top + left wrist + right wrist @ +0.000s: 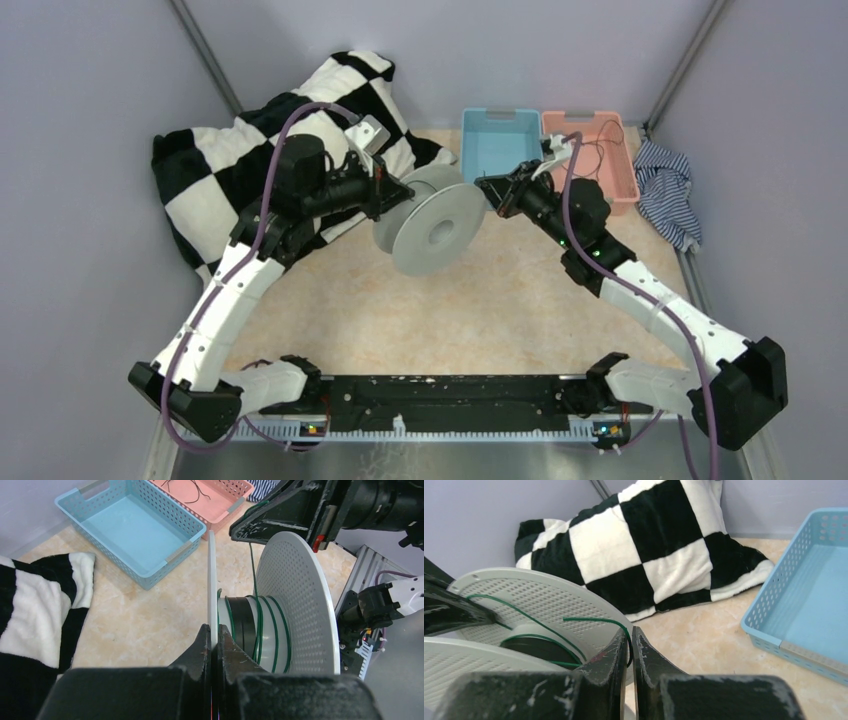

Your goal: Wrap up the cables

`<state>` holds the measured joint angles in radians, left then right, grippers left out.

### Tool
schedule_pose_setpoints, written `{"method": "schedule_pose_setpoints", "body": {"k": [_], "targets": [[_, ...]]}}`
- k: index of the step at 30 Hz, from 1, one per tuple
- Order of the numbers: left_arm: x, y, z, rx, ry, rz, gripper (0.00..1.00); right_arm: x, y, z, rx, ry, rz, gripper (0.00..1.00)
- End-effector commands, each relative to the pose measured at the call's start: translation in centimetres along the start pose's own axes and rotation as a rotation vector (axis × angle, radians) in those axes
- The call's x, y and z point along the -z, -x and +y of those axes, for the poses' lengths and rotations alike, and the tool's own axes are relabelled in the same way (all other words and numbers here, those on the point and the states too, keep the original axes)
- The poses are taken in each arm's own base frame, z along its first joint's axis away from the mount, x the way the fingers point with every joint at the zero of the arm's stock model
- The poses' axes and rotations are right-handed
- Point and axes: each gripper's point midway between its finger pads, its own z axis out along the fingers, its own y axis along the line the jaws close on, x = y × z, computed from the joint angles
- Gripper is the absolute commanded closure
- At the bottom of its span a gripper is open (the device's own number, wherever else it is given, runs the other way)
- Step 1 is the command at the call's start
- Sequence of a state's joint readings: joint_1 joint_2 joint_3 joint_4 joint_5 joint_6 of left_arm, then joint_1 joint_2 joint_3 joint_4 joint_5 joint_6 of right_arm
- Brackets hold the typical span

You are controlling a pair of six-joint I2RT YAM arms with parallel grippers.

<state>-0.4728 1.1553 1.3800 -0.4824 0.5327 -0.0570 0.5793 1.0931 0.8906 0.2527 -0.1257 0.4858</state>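
A pale grey spool (440,225) is held off the table between both arms. My left gripper (395,195) is shut on the thin edge of one flange, seen in the left wrist view (212,630). A thin green cable (274,630) lies in a few turns round the spool's core. My right gripper (488,190) is shut on the free end of that green cable (594,620), right beside the spool's flange (539,595). Thin black cables (192,492) lie in the pink basket (628,170).
A blue basket (500,114) stands at the back beside the pink one. A black-and-white checkered cloth (230,170) is heaped at the back left. A striped cloth (665,190) lies at the right wall.
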Motion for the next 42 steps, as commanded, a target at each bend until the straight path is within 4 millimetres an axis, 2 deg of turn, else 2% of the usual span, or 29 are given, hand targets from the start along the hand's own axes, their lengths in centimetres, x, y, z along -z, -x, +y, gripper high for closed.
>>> {"method": "schedule_pose_setpoints", "body": {"k": [1, 7, 19, 27, 38, 42], "targets": [[1.1, 5.2, -2.6, -0.100, -0.106, -0.137, 1.00, -0.6, -2.0, -1.5, -0.007, -0.026, 0.027, 0.93], [1.2, 5.0, -3.0, -0.095, -0.124, -0.135, 1.00, -0.4, -2.7, -2.0, -0.021, -0.041, 0.033, 0.89], [1.5, 5.1, -3.0, -0.091, -0.115, -0.143, 1.00, 0.0, -2.7, -2.3, -0.023, -0.056, 0.027, 0.89], [1.6, 5.3, -3.3, -0.092, -0.126, -0.154, 1.00, 0.7, -4.4, -2.9, -0.047, -0.063, 0.072, 0.87], [2.0, 5.6, -3.4, -0.104, -0.120, -0.169, 1.00, 2.3, -7.1, -3.1, -0.101, -0.053, 0.131, 0.73], [2.6, 6.4, -3.9, -0.109, -0.121, -0.188, 1.00, 2.7, -7.4, -3.3, -0.101, -0.062, 0.133, 0.62]]}}
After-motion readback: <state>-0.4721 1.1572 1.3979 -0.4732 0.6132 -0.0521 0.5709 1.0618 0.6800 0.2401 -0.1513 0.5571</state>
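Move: The spool, held by the left hand at its far flange, has its hub about 9 cm left of the right fingertips, 4 cm back and 4 cm below; the green cable's end is still at those fingertips. The blue basket stands some 30 cm ahead and 6 cm right of the right hand, the pink one equally far ahead and 28 cm right, both about 28 cm lower. From the left hand the hub is level ahead, 6 cm right and 4 cm down. The green cable's end comes free as the right fingers part to about a third open, while that hand sinks some 9 cm beside the spool, pausing halfway, then easing back about 2 cm late on. Its fingers tip down by roughly 10 degrees. The left hand keeps its pinch on the spool's flange, holding nearly still. ##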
